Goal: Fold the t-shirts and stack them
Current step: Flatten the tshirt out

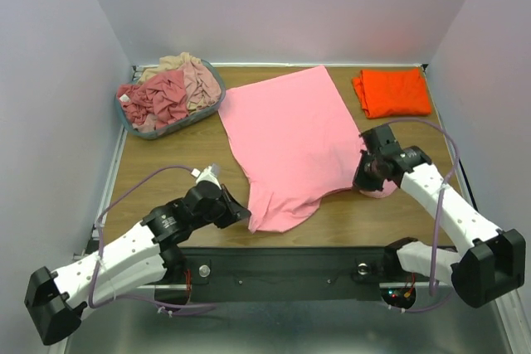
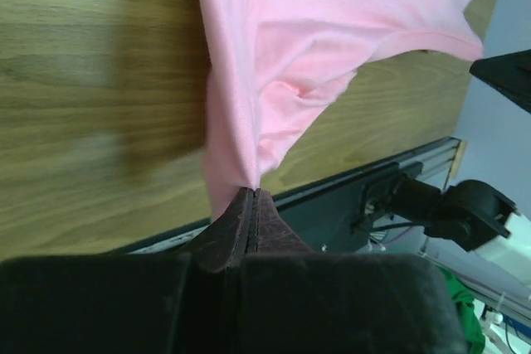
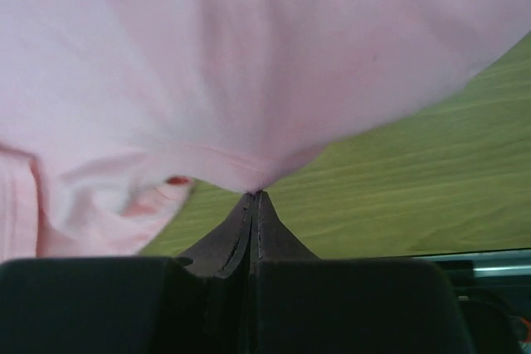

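A light pink t-shirt (image 1: pixel 290 143) lies spread across the middle of the table, running from the far edge toward me. My left gripper (image 1: pixel 246 215) is shut on its near left corner; the pink cloth (image 2: pixel 249 80) rises from the pinched tips of my left gripper (image 2: pixel 253 191). My right gripper (image 1: pixel 362 180) is shut on the shirt's near right edge, and the fabric (image 3: pixel 249 64) drapes up from my right gripper (image 3: pixel 255 194) at the hem. A bright orange t-shirt (image 1: pixel 392 93) lies folded at the far right. More shirts, dusty rose (image 1: pixel 158 99) and beige (image 1: pixel 187 68), fill the basket.
The grey-blue oval basket (image 1: pixel 209 110) stands at the far left corner. Pale walls close in three sides of the wooden table (image 1: pixel 166 151). The black mounting rail (image 1: pixel 282 267) runs along the near edge between the arm bases.
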You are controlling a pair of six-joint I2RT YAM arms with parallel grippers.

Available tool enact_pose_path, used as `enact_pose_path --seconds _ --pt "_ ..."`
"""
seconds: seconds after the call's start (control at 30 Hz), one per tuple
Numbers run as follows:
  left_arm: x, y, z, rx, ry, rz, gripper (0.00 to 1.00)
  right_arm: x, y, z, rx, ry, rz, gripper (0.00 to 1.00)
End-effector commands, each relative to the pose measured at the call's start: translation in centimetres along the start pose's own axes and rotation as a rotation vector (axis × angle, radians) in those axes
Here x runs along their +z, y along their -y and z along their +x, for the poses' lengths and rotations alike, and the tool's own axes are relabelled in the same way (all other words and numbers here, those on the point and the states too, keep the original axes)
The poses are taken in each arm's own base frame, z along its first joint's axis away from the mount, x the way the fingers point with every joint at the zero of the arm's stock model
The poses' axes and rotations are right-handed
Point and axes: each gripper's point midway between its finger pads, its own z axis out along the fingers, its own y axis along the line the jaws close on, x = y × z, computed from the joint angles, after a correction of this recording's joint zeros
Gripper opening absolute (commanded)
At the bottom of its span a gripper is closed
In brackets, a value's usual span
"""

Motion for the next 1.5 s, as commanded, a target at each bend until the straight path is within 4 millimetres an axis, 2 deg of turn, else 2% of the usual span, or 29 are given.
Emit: enact_pose_path --seconds 0.0,0.07,0.13,0.2,0.27,0.37,0.53,0.57,0.67,0.73,0.77,0.83,0.9,0.93,0.97,1.0,1.03,1.07,1.1,1.13,1.17,1.2,1.23,1.27,1.3,1.33,1.37,1.4,1.47 --pt "-2.7 1.6 -0.6 0.027 0.003 0.022 0.0 -6.3 1.3 -6.9 -0.079 0.235 0.19 0.0" --pt "-3.2 1.6 -0.8 0.02 0.012 0.014 0.0 -6.8 0.4 -7.9 -0.101 0.239 0.177 0.0" --pt "-3.3 1.4 -1.9 0.007 0.074 0.003 0.0 -5.3 -0.4 -7.6 -0.113 0.199 0.154 0.0" --pt "-3.0 1.6 -2.1 0.004 0.088 0.016 0.0 -4.3 -1.2 -7.5 -0.127 0.172 0.123 0.0" --pt "-2.7 2.2 -2.8 0.001 0.123 0.038 0.0 -2.9 -2.1 -8.3 -0.127 0.178 0.109 0.0" --pt "-1.7 2.0 -3.2 -0.002 0.141 0.015 0.0 -1.1 -3.0 -9.7 -0.123 0.203 0.116 0.0" --pt "0.4 0.0 -3.4 -0.001 0.146 -0.097 0.0 2.3 -3.3 -10.6 -0.12 0.195 0.159 0.0" --pt "0.7 -0.9 -4.2 -0.004 0.18 -0.143 0.0 3.5 -3.6 -11.0 -0.119 0.196 0.163 0.0" --pt "0.7 -0.9 -6.9 -0.019 0.286 -0.178 0.0 4.6 -4.9 -12.9 -0.091 0.245 0.152 0.01" --pt "0.7 -0.9 -8.1 -0.033 0.324 -0.182 0.0 6.2 -5.7 -13.4 -0.106 0.239 0.138 0.0" --pt "0.8 -0.7 -8.7 -0.033 0.339 -0.174 0.0 6.5 -6.8 -14.7 -0.109 0.272 0.112 0.0" --pt "1.3 -1.9 -9.4 -0.051 0.345 -0.205 0.0 8.3 -7.3 -15.5 -0.165 0.265 0.126 0.0" --pt "1.8 -2.7 -9.5 -0.05 0.323 -0.223 0.0 8.5 -8.3 -16.9 -0.201 0.281 0.118 0.01" --pt "1.9 -3.0 -10.0 -0.066 0.324 -0.228 0.0 9.3 -8.4 -16.8 -0.212 0.264 0.122 0.02" --pt "2.1 -3.3 -10.0 -0.057 0.313 -0.238 0.0 9.2 -9.1 -17.1 -0.222 0.262 0.1 0.09" --pt "2.1 -3.4 -10.0 -0.054 0.306 -0.241 0.05 9.4 -9.4 -17.0 -0.225 0.252 0.085 0.15" --pt "2.1 -2.8 -10.3 -0.049 0.307 -0.231 0.21 9.3 -9.6 -16.6 -0.226 0.239 0.067 0.24" --pt "2.0 -2.8 -10.2 -0.04 0.296 -0.237 0.58 8.6 -10.0 -16.4 -0.225 0.239 0.037 0.39" --pt "1.8 -2.6 -10.3 -0.034 0.299 -0.242 0.84 8.3 -10.1 -16.0 -0.222 0.231 0.019 0.58" --pt "1.2 -2.4 -10.8 -0.017 0.312 -0.252 0.99 7.2 -10.2 -15.5 -0.23 0.229 -0.014 0.68" --pt "1.0 -2.3 -10.8 -0.011 0.308 -0.258 0.98 7.5 -10.0 -14.8 -0.233 0.208 -0.015 0.68" --pt "0.4 -2.1 -11.6 -0.01 0.344 -0.266 0.98 6.1 -10.4 -14.6 -0.234 0.216 -0.06 0.79" --pt "-0.2 -1.2 -12.3 0.004 0.37 -0.253 0.98 5.9 -10.0 -13.4 -0.236 0.196 -0.071 0.85" --pt "-0.6 -0.7 -13.2 0.013 0.404 -0.249 0.99 5.4 -10.0 -12.9 -0.236 0.192 -0.094 1.0" --pt "-1.0 0.0 -13.8 0.024 0.427 -0.236 0.98 3.9 -10.5 -12.3 -0.223 0.194 -0.152 1.0" --pt "-1.5 1.4 -14.8 0.049 0.453 -0.212 0.99 4.1 -10.0 -10.8 -0.218 0.167 -0.158 1.0" --pt "-1.7 2.7 -15.9 0.062 0.489 -0.185 0.99 3.9 -10.6 -9.9 -0.217 0.156 -0.213 1.0" --pt "-1.3 3.0 -16.5 0.073 0.499 -0.192 0.99 2.6 -11.9 -8.7 -0.216 0.141 -0.309 1.0" --pt "-1.2 5.8 -18.8 0.117 0.548 -0.143 0.99 2.7 -13.4 -5.7 -0.244 0.101 -0.404 1.0"
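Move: Both hands already pinch the near hem of the pink t-shirt, held some 8 cm above the table. From the left hand the middle of the shirt's flat body lies about 25 cm ahead and 13 cm to the right, with the laundry basket 36 cm ahead and 24 cm left. From the right hand that body is about 17 cm ahead and 21 cm left. A shirt flap lies 6 cm to its right, level with it, and the folded orange shirt 29 cm ahead, 12 cm right. Still pinching the near hem, both hands lift it, then carry it forward and down over the shirt's body: the right about 19 cm forward, the left 9 cm forward and 6 cm left, turning some 20 degrees counter-clockwise. Low over the table both open wide and let go; the left rises on forward, while the right draws back and left, rising. ##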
